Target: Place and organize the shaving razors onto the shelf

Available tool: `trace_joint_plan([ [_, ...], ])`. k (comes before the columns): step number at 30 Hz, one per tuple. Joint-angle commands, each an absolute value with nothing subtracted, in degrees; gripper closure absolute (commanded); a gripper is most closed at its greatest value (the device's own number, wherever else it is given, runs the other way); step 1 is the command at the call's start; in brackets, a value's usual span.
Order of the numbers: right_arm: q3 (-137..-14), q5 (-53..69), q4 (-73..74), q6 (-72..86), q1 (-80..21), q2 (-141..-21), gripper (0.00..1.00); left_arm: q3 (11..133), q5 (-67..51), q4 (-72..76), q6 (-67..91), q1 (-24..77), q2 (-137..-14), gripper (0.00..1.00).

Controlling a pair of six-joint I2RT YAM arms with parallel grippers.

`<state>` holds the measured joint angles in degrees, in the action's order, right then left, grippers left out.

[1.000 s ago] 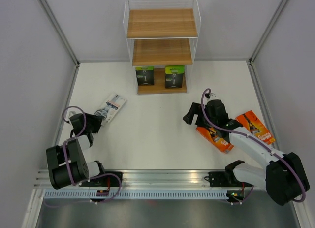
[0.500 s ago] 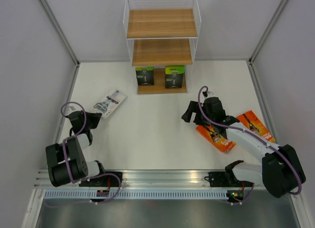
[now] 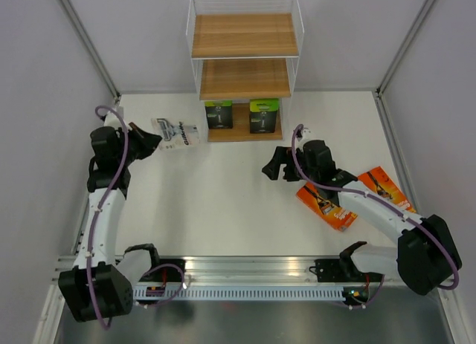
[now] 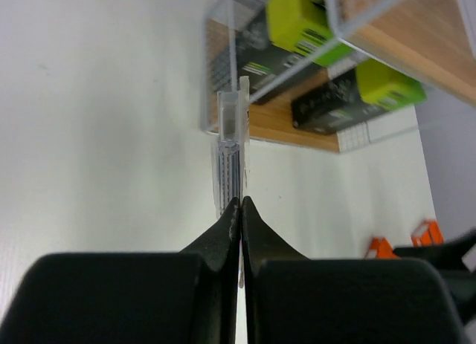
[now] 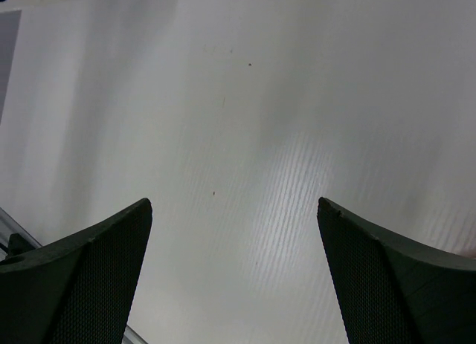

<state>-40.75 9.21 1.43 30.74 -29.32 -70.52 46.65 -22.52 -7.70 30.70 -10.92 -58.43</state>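
My left gripper (image 3: 149, 141) is shut on the edge of the clear-and-light-blue blister pack (image 3: 177, 131), which it holds out just left of the shelf (image 3: 244, 85). In the left wrist view the pack (image 4: 230, 154) shows edge-on between the closed fingertips of the left gripper (image 4: 241, 203), pointing at the shelf's bottom board (image 4: 279, 128). Two black packs with lime-green ends (image 3: 219, 114) (image 3: 264, 115) stand on that board. My right gripper (image 3: 272, 167) hangs open over bare table, left of two orange packs (image 3: 325, 206) (image 3: 387, 189). Only white table lies between the spread fingers of the right gripper (image 5: 234, 204).
The shelf's upper two boards (image 3: 245, 35) hold nothing. White walls close in the table on the left, the right and behind. The arms' rail (image 3: 245, 268) runs along the near edge.
My left gripper has shut on the blister pack and carried it away from me and to the right, toward the shelf. My right gripper has drifted left, off the orange pack.
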Motion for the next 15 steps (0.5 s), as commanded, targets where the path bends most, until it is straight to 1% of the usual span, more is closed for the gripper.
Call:
trace_joint_plan([
  [1,-42.0,11.3,-3.3,29.5,-29.4,-67.9,0.02,54.5,-21.5,-22.9,18.4,-3.2,-57.2,0.98],
  [2,-42.5,11.0,-2.7,30.0,-29.5,-67.4,0.02,56.2,-17.4,-26.7,17.3,-1.2,-57.7,0.98],
  [4,-43.2,9.8,-0.5,30.1,-29.5,-66.2,0.02,60.3,-14.5,-29.8,14.8,4.3,-57.8,0.98],
  [5,-43.6,9.1,-0.1,30.7,-29.4,-65.7,0.02,61.4,-12.8,-32.1,14.4,5.3,-57.6,0.98],
  [9,-42.9,7.5,3.4,31.3,-29.5,-62.5,0.02,68.7,-13.0,-37.3,13.0,8.2,-57.8,0.98],
  [11,-41.3,9.0,2.5,30.8,-29.5,-60.1,0.02,70.7,-13.9,-38.2,15.2,8.7,-58.3,0.98],
  [15,-37.3,17.5,-5.1,22.4,-30.2,-55.2,0.02,73.6,-10.9,-38.2,27.9,10.6,-59.7,0.98],
])
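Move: The left hand, still pinching the shut-in razor pack, has the middle shelf about 20 cm ahead, 27 cm right and nearly level. On the board below, the left green-black box stands roughly 16 cm ahead, 17 cm right and 14 cm down, the right one about 16 cm farther right. From the empty, open right hand that shelf lies some 25 cm ahead, 8 cm left and 8 cm up, the held pack about 12 cm ahead, 30 cm left and 6 cm up. Left hand carries the pinched razor pack about 8 cm right, rising 7 and drawing back 5, turning clockwise; open right rises 6. ##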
